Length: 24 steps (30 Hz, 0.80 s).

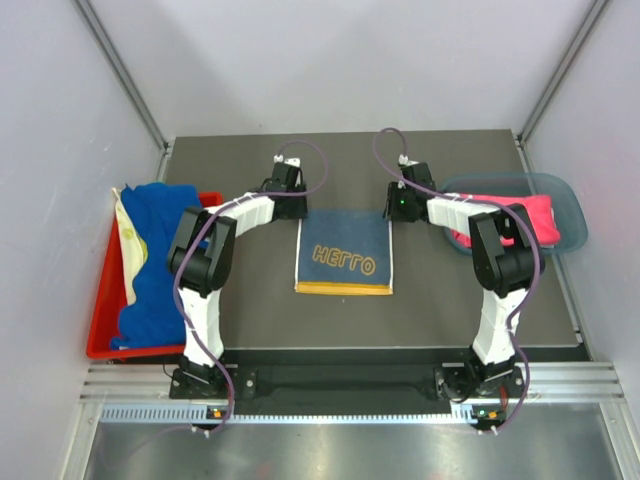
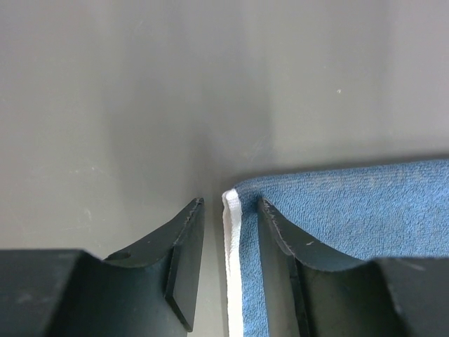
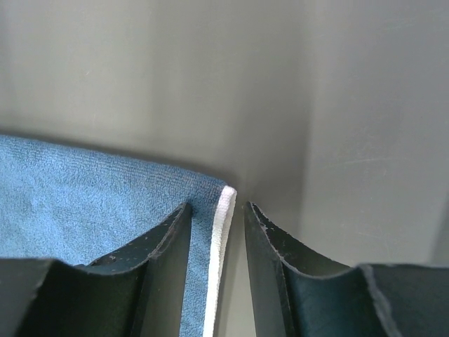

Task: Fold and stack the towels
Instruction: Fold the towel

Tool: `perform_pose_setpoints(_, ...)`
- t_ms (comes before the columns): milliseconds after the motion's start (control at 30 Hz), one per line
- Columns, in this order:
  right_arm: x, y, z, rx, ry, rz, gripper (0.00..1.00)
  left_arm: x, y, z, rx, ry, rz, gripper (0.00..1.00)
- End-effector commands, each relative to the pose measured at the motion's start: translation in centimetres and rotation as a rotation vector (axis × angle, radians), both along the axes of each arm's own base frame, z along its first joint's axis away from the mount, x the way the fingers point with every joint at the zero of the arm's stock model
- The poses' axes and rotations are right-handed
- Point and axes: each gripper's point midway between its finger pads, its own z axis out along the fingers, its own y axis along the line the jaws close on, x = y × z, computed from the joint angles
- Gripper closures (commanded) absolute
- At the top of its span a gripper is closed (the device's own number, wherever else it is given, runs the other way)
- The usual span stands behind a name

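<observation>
A navy towel [image 1: 345,255] with yellow "HELLO" letters and a yellow near hem lies flat in the middle of the table. My left gripper [image 1: 298,208] is at its far left corner and my right gripper [image 1: 392,208] at its far right corner. In the left wrist view the open left gripper [image 2: 231,205] straddles the white-edged corner of the towel [image 2: 365,203], one finger over the cloth and one over bare table. In the right wrist view the right gripper [image 3: 217,208] stands the same way at the towel [image 3: 84,189], with gaps on both sides of the hem.
A red tray [image 1: 100,345] at the left table edge holds a crumpled royal blue towel [image 1: 155,270] and a cream one [image 1: 127,245]. A translucent teal bin [image 1: 570,215] at the right holds a hot pink towel [image 1: 530,215]. Frame posts rise at the back corners.
</observation>
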Motion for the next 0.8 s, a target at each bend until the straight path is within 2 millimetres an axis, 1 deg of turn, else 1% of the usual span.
perform_pose_setpoints(0, 1.1, 1.0, 0.5, -0.013, -0.034, 0.018, 0.63, 0.1, -0.5, -1.4, -0.005, 0.007, -0.002, 0.6)
perform_pose_setpoints(200, 1.0, 1.3, 0.2, -0.008, -0.034, 0.021, 0.66, -0.5, -0.8, -2.2, -0.009, 0.021, 0.007, 0.65)
perform_pose_setpoints(267, 1.0, 1.4, 0.0, -0.008, -0.029, 0.026, 0.69, -0.5, -0.8, -2.4, -0.011, 0.018, 0.018, 0.72)
perform_pose_setpoints(400, 1.0, 1.5, 0.1, -0.006, -0.032, 0.026, 0.76, -0.4, -0.7, -2.5, -0.014, 0.01, 0.034, 0.81)
perform_pose_setpoints(433, 1.0, 1.5, 0.0, -0.005, -0.028, 0.025, 0.8, -0.5, -0.7, -2.6, -0.017, 0.009, 0.037, 0.83)
perform_pose_setpoints(467, 1.1, 1.5, 0.1, -0.002, -0.032, 0.028, 0.83, -0.2, -0.7, -2.2, -0.025, -0.004, 0.038, 0.86)
perform_pose_setpoints(500, 1.0, 1.6, 0.1, 0.0, -0.031, 0.03, 0.85, -0.4, -0.7, -2.4, -0.031, -0.001, 0.043, 0.92)
perform_pose_setpoints(533, 1.1, 1.7, 0.2, 0.004, -0.035, 0.032, 0.88, -0.3, -0.7, -2.3, -0.037, -0.01, 0.047, 0.93)
perform_pose_setpoints(567, 1.1, 1.8, 0.3, 0.009, -0.04, 0.035, 0.93, 0.0, -1.1, -1.7, -0.055, -0.032, 0.044, 0.95)
perform_pose_setpoints(600, 1.4, 1.8, 0.5, 0.012, -0.048, 0.035, 0.95, -0.1, -1.0, -1.8, -0.057, -0.035, 0.046, 0.99)
perform_pose_setpoints(633, 1.6, 1.8, 0.6, 0.014, -0.053, 0.033, 0.98, 0.1, -1.0, -1.5, -0.056, -0.042, 0.049, 1.0)
perform_pose_setpoints(667, 1.8, 1.8, 0.6, 0.014, -0.056, 0.032, 0.99, 0.7, -1.1, -1.0, -0.068, -0.072, 0.058, 1.0)
perform_pose_setpoints(700, 2.4, 1.9, 1.1, 0.018, -0.072, 0.032, 0.99, 1.5, -1.1, -0.2, -0.073, -0.106, 0.071, 1.0)
perform_pose_setpoints(767, 3.2, 1.8, 1.6, 0.026, -0.091, 0.027, 1.0, 2.5, -1.1, 0.8, -0.079, -0.141, 0.085, 1.0)
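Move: Right between the left hand's open fingertips, some 1 cm below the hand point, lies the towel's far left corner; the HELLO lettering is about 9 cm back and 8 cm to the right, and the yellow band roughly 15 cm back and 8 cm right. The towel's far right corner is at the right fingertips, about 1 cm right and 1 cm below, with the clear bin about 24 cm right, level with it. Pinching the two far corners of the towel at once, both hands shut their part-open fingers fully down at table height. As they close, the left hand slides about 1.5 cm right and a little over 1 cm forward, tipping slightly, while the right slides about 1 cm left and forward, so both draw inward with the corners caught between their tips. ##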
